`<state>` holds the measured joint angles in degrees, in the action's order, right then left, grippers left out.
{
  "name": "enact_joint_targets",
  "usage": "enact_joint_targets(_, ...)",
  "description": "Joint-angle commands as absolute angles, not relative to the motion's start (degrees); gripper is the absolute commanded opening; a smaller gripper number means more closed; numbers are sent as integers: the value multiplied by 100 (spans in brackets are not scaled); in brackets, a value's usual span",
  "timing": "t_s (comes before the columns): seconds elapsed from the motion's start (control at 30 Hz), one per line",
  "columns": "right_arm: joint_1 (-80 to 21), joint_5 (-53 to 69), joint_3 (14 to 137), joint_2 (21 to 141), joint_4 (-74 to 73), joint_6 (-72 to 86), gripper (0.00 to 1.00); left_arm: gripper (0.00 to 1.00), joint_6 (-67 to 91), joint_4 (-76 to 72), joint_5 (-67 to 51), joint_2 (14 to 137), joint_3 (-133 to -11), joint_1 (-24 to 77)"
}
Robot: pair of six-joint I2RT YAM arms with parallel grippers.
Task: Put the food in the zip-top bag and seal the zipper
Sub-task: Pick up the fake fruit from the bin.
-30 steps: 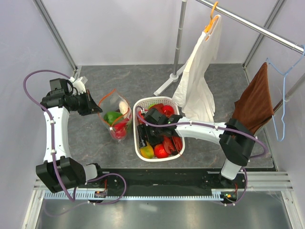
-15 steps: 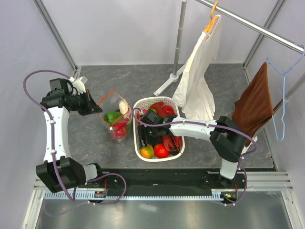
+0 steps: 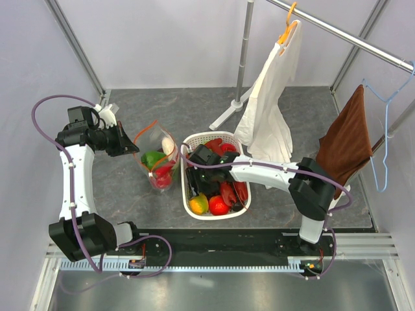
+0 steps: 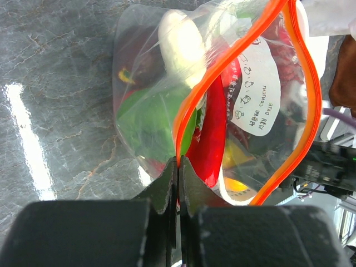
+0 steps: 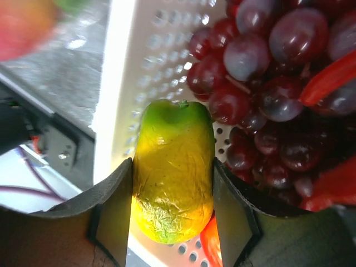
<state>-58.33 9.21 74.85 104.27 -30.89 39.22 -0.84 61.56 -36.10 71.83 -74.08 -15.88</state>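
The clear zip-top bag (image 3: pixel 157 162) stands open left of the basket, holding food: a green pepper (image 4: pixel 150 122), a white radish (image 4: pixel 181 39) and a long red piece (image 4: pixel 214 133). My left gripper (image 4: pixel 178 161) is shut on the orange-red zipper (image 4: pixel 192 105) at the bag's near lip, holding the mouth up. Inside the white basket (image 3: pixel 214 138) my right gripper (image 5: pixel 172 164) reaches down at the near-left corner. Its fingers press both sides of a yellow-green fruit (image 5: pixel 172 189) lying on the basket floor. Dark red grapes (image 5: pixel 267 61) lie beside it.
The basket also holds a red round fruit (image 3: pixel 218 205) and other red pieces. A white cloth (image 3: pixel 269 116) and a brown cloth (image 3: pixel 347 139) hang from a rack at the back right. The rack's foot (image 3: pixel 227 116) rests behind the basket.
My right gripper has shifted toward the basket's near-left corner and its jaws have narrowed onto the yellow-green fruit. The left arm and the bag have not moved.
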Motion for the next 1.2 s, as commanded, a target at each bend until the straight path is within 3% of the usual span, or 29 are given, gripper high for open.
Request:
enact_joint_targets(0.0,-5757,861,7954,9950,-3269,3902,23,2,61,6003,-3612,7128,-7418,-1573)
enact_joint_targets(0.37,-5257,958,8419,9370,-3357,3518,8,2,70,6021,-3551,7101,-7365,-1573)
enact_joint_targets(0.43,-5133,774,8788,9212,-3305,3288,0,2,62,6021,-3551,7093,-7348,-1582)
enact_joint_targets(0.6,-4843,624,9271,8878,-2612,2412,0,2,70,6012,-3682,7075,-7313,-1573)
enact_joint_targets(0.7,-4852,939,9343,8868,-1463,1699,2,2,97,5977,-3779,7101,-7321,-1573)
enact_joint_targets(0.83,-4886,2026,8878,8885,1398,487,0,2,88,5968,-3806,7128,-7383,-1573)
enact_joint_targets(0.97,-5062,2933,9639,9552,1556,-332,0,2,97,6012,-3849,7119,-7471,-1582)
enact_joint_targets(1.17,-5282,3532,9730,10308,1705,-2527,0,2,106,6064,-3911,7110,-7559,-1573)
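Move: The right hand already holds the yellow-green fake fruit low in the basket. From it, the bag's open mouth lies about 10 cm ahead, 12 cm to the left and 13 cm higher. The grapes are some 8 cm ahead and 2 cm right, the tomato is level with it, 7 cm right, and the lobster is 12 cm ahead and 10 cm right, all nearly at hand height. From the left hand, the mouth's middle is about 6 cm right and slightly lower. Lift the pinched fake fruit out of the basket with the right gripper, some 35 cm up and 10 cm forward, then swing it about 9 cm left to end high over the bag's mouth. On the way turn the wrist roughly 95 degrees, so the down-pointing fingers end nearly level, pointing left. Keep the left gripper still, pinching the bag's rim. ##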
